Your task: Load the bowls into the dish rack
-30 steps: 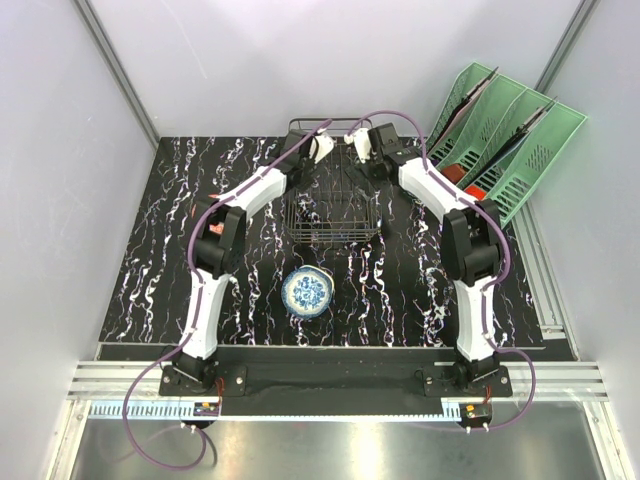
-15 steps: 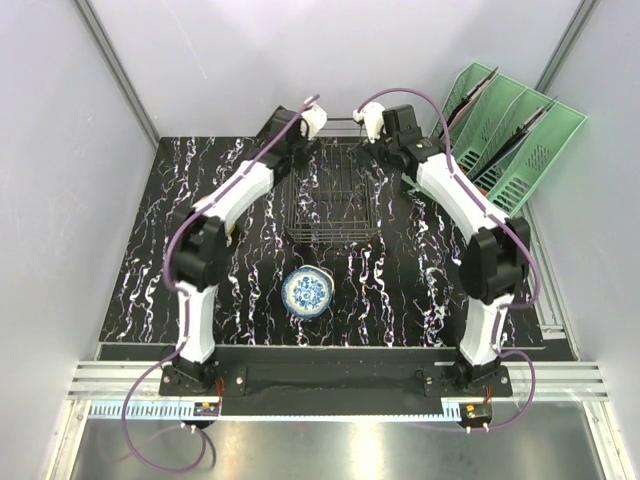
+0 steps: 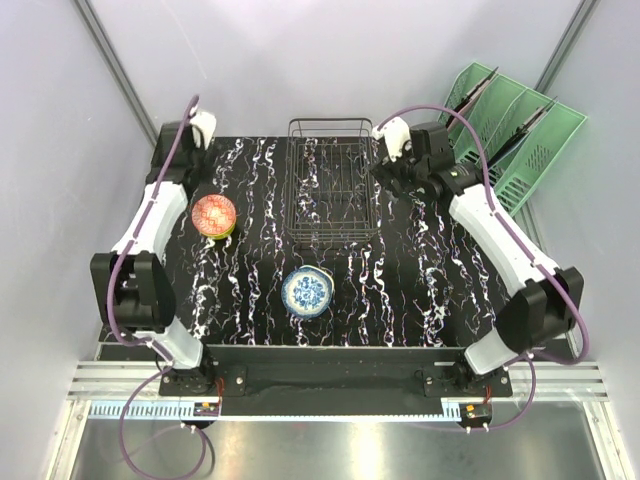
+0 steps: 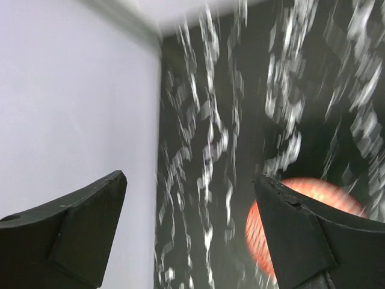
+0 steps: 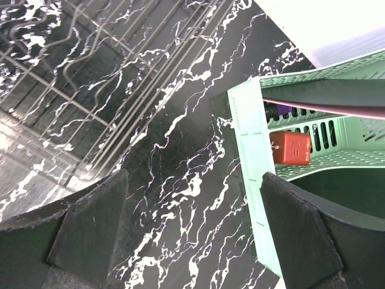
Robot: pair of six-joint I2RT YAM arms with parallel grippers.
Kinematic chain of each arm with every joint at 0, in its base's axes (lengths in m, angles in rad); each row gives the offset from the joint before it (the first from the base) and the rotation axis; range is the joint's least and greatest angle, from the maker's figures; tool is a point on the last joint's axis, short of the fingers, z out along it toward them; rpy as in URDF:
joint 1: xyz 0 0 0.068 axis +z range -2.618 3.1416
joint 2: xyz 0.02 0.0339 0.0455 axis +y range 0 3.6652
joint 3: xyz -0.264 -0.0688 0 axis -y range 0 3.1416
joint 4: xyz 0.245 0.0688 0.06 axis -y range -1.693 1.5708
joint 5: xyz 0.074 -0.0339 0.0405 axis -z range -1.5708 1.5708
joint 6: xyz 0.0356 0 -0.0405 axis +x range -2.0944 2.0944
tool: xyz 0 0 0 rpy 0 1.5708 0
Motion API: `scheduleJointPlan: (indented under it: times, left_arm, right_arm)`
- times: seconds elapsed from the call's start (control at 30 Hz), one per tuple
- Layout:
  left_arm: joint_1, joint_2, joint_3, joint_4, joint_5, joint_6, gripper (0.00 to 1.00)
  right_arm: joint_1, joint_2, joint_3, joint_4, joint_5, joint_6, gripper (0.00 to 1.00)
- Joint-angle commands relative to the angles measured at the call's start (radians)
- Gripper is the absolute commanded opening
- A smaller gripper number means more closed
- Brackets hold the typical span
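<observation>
The dish rack (image 3: 329, 185), a dark wire basket, stands at the back middle of the table with nothing in it; a corner of the dish rack (image 5: 72, 66) shows in the right wrist view. A white bowl with blue flowers (image 3: 306, 292) sits in front of it. A bowl with an orange-red inside (image 3: 214, 215) sits at the left; in the blurred left wrist view this bowl (image 4: 304, 198) lies partly behind my right finger. My left gripper (image 3: 180, 140) (image 4: 189, 179) is open above the back left corner. My right gripper (image 3: 392, 165) (image 5: 194, 176) is open over bare table right of the rack.
A mint-green slotted organizer (image 3: 505, 135) leans at the back right, with a red block (image 5: 290, 147) in one slot. Pale walls close in the left, back and right sides; the left wall (image 4: 72, 108) is close to my left fingers.
My left arm has swung from over the rack to the back left corner, uncovering the orange-red bowl. My right arm has pulled off the rack toward the right.
</observation>
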Motion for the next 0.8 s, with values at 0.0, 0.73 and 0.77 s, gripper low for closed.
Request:
scheduleJointPlan:
  times: [0.0,0.73,0.77]
  left_arm:
    - [0.02,0.013,-0.078,-0.043,0.159,0.023,0.91]
    - [0.058,0.157,-0.09,-0.094,0.234,-0.024,0.59]
    - [0.058,0.148,-0.098,-0.092,0.239,-0.026,0.56]
  right_arm:
    - [0.008,-0.089,-0.033,0.007,-0.032,0.0,1.0]
    - [0.008,-0.161,-0.122,-0.002,0.002,0.001,1.0]
    - [0.008,-0.155,-0.12,-0.002,0.002,0.003,1.0]
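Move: The red bowl, stacked on a yellow one, lies about 20 cm below the left hand, some 4 cm to its right and 4 cm back. From that hand the dish rack's middle is about 31 cm right and 3 cm ahead, and the blue bowl some 24 cm right and 22 cm back, both near table height. From the right hand the red bowl lies about 38 cm left, 2 cm ahead and 21 cm below. Down about 15 cm and slightly back, the left hand sinks towards the red bowl, tipping its fingers some 20 degrees farther down, and stops with them straddling the line of its left rim from above. They narrow from nearly wide open to a bit over half; no contact can be made out. The empty right hand, fingers wide, draws back some 4 cm and a little right, away from the rack. ##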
